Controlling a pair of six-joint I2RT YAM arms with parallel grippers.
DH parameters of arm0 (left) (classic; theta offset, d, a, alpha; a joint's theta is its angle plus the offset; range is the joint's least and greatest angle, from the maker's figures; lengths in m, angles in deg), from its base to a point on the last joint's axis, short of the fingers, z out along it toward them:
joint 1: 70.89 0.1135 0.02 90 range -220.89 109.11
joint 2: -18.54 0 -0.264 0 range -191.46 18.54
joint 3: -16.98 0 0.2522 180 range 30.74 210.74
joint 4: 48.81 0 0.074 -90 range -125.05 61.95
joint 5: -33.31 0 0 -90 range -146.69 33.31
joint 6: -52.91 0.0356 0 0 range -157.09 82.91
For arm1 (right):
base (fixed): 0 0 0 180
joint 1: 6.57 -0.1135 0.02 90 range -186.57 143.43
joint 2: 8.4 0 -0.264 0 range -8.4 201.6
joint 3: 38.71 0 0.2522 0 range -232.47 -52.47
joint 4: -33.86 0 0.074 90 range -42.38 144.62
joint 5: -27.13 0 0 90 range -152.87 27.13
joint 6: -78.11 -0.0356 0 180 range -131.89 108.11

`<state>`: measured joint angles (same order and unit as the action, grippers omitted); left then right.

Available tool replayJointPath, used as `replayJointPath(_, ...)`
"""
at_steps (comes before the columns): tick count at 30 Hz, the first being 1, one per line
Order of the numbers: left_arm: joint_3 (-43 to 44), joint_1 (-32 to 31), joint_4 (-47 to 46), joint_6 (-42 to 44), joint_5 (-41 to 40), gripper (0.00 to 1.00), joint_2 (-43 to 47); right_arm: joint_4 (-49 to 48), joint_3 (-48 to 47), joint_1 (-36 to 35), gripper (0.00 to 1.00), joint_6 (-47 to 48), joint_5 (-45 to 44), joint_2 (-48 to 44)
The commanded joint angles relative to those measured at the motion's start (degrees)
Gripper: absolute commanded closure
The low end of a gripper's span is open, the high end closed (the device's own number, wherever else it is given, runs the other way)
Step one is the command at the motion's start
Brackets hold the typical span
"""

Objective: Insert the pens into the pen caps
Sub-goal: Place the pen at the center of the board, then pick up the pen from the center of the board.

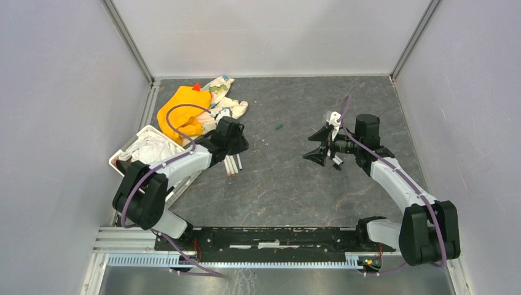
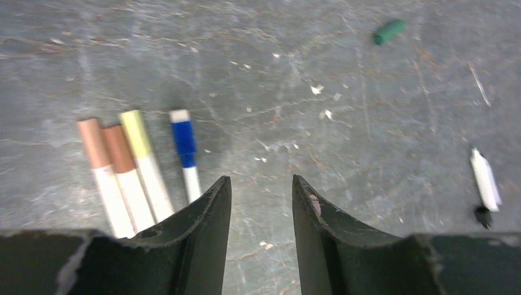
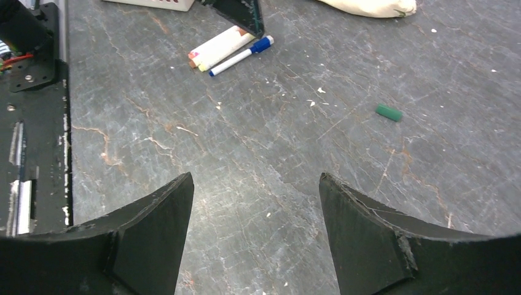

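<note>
Four white-barrelled pens [image 2: 132, 178] lie side by side on the table, each wearing a cap: pink, brown, yellow and blue [image 2: 183, 136]. My left gripper [image 2: 261, 181] hovers just right of them, open, with only bare table between its fingers. A loose dark green pen cap [image 2: 389, 31] lies farther off, also seen from above [image 1: 279, 126] and in the right wrist view [image 3: 388, 112]. An uncapped white pen with a green tip [image 2: 485, 181] lies at the right. My right gripper [image 3: 255, 178] is wide open and empty above the table [image 1: 319, 144].
A white basket [image 1: 132, 150] holding white cloth stands at the left wall. An orange cloth [image 1: 181, 110] and a patterned cloth [image 1: 224, 98] lie behind the left arm. Grey walls close in three sides, and a black rail [image 1: 264, 236] runs along the near edge.
</note>
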<state>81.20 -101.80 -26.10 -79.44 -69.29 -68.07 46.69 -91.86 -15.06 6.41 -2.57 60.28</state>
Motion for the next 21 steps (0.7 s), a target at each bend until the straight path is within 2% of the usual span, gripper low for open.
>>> replayJointPath(1, -4.28, 0.22, -10.96, 3.67, 11.34, 0.51, 2.89, 2.50, -2.78, 0.64, 0.20, 4.08, -2.49, -1.10)
replayJointPath(8, -11.57, 0.15, -27.29, 3.64, 24.63, 0.39, 6.83, 7.32, -4.00, 1.09, 0.20, 10.98, -9.49, -1.67)
replayJointPath(15, -16.06, -0.32, -40.32, 3.51, 32.10, 0.20, 13.16, 10.30, -5.34, 1.39, 0.20, 13.95, -18.03, 0.30)
replayJointPath(18, -19.53, -0.29, -50.93, 2.54, 34.44, 0.14, 17.06, 12.64, -6.70, 1.45, 0.21, 14.99, -21.31, 2.28)
replayJointPath(21, -21.91, -0.33, -57.00, 1.54, 34.53, 0.10, 20.88, 15.27, -8.04, 1.34, 0.24, 16.35, -25.06, 4.28)
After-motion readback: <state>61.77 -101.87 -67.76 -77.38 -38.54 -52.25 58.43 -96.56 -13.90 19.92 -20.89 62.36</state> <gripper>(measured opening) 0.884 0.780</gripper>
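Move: The two white pens lie about 10 cm to the right hand's right, 5 cm ahead and 15 cm below; beside them the black cap is 3 cm nearer the base and 1 cm farther right. The green cap is some 16 cm ahead and 8 cm left of the right hand. The pens lie roughly 28 cm right of the left hand, level with it and 6 cm below; the laid-down blue pen is 4 cm to its left, 1 cm back. Towards the white pens the open right hand swings about 5 cm right and 4 cm forward, sinking 3 cm as its fingers tip further down. From beside the blue pen the empty left hand first slides low, right and back, then climbs, some 11 cm up in all, turning clockwise, lifting its fingertips and opening wide. ##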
